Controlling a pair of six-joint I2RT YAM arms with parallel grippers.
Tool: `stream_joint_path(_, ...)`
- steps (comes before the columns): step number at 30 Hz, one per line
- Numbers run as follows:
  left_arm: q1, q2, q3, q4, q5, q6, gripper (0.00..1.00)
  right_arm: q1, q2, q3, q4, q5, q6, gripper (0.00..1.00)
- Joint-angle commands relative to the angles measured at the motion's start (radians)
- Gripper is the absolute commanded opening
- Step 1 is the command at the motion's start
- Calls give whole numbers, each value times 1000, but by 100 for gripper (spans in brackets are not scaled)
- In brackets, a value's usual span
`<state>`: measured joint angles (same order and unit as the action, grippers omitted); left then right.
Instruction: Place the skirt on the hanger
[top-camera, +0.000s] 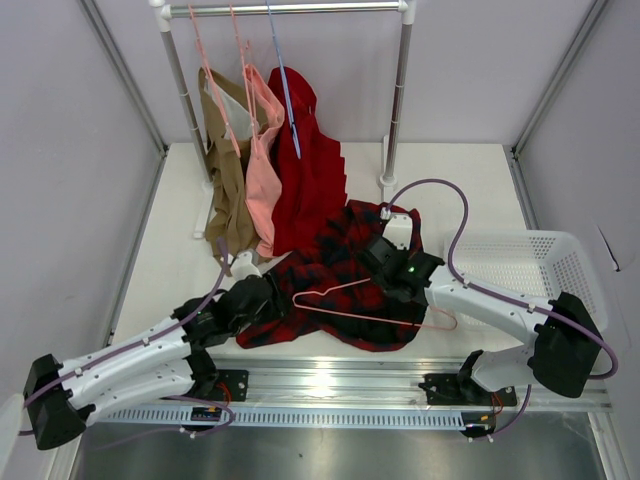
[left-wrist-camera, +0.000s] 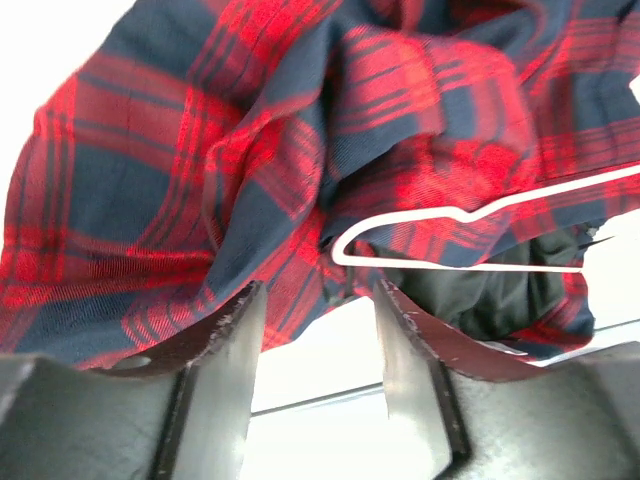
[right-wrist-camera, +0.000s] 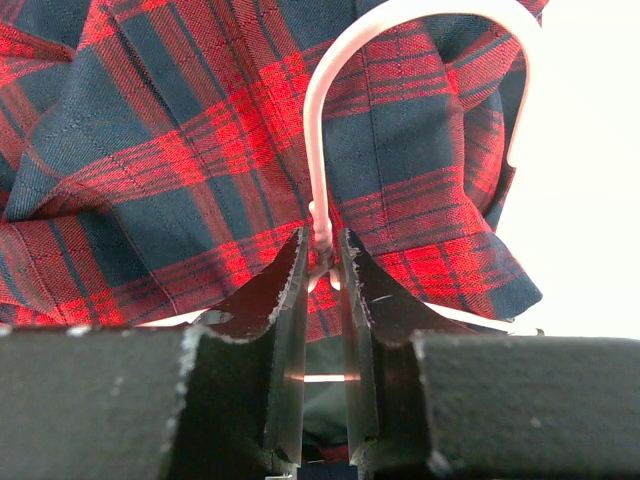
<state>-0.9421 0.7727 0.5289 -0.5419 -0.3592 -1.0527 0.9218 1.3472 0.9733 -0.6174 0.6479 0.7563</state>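
Observation:
The red-and-black tartan skirt (top-camera: 345, 300) lies crumpled on the table between my two arms, and its black lining (left-wrist-camera: 480, 290) shows at the near edge. On top of it rests the pale-pink hanger (top-camera: 330, 296). My right gripper (right-wrist-camera: 322, 240) is shut on the neck of its hook (right-wrist-camera: 330, 100), which curves up over the plaid. That gripper (top-camera: 378, 268) sits over the skirt's right part. My left gripper (left-wrist-camera: 318, 295) is open at the skirt's near left edge (top-camera: 268, 300) with nothing between its fingers. A hanger corner (left-wrist-camera: 345, 250) lies just beyond them.
A metal rack (top-camera: 290, 8) at the back carries a tan garment (top-camera: 225, 170), a pink one (top-camera: 262, 170) and a plain red pleated one (top-camera: 312, 180) with a thin blue hanger (top-camera: 285, 80). A white mesh basket (top-camera: 520, 265) stands at the right.

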Motion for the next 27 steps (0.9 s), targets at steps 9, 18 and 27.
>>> stream_joint_path(9,-11,57,-43,120,14,-107,49,3,3,41,-5,62,1,0)
stream_joint_path(18,-11,97,-59,181,28,-110,40,3,1,44,-5,62,-3,0)
stream_joint_path(27,-6,122,-40,174,6,-99,27,3,-8,38,-7,62,0,0)
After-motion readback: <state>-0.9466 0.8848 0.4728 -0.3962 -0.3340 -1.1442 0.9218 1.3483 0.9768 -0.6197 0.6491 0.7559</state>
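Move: The skirt's thin dark loop at the hanger's left corner lies about 2 cm to the right of the left hand, 1 cm farther out and some 3 cm below. From that hand, the hanger's neck is about 22 cm right and 3 cm ahead, and the black lining 14 cm right and 8 cm back, both lower. For the right hand, holding the neck, the loop is some 21 cm left and 4 cm back, slightly lower. Bring the left gripper down onto the hanger's left corner, sinking first and then easing right as well, about 2.5 cm down and 2 cm right in all, fingers still angled forward and down. Narrow the fingers to about half their gap around the dark loop, without shutting them. Keep the right gripper still, holding the hanger by its neck. ##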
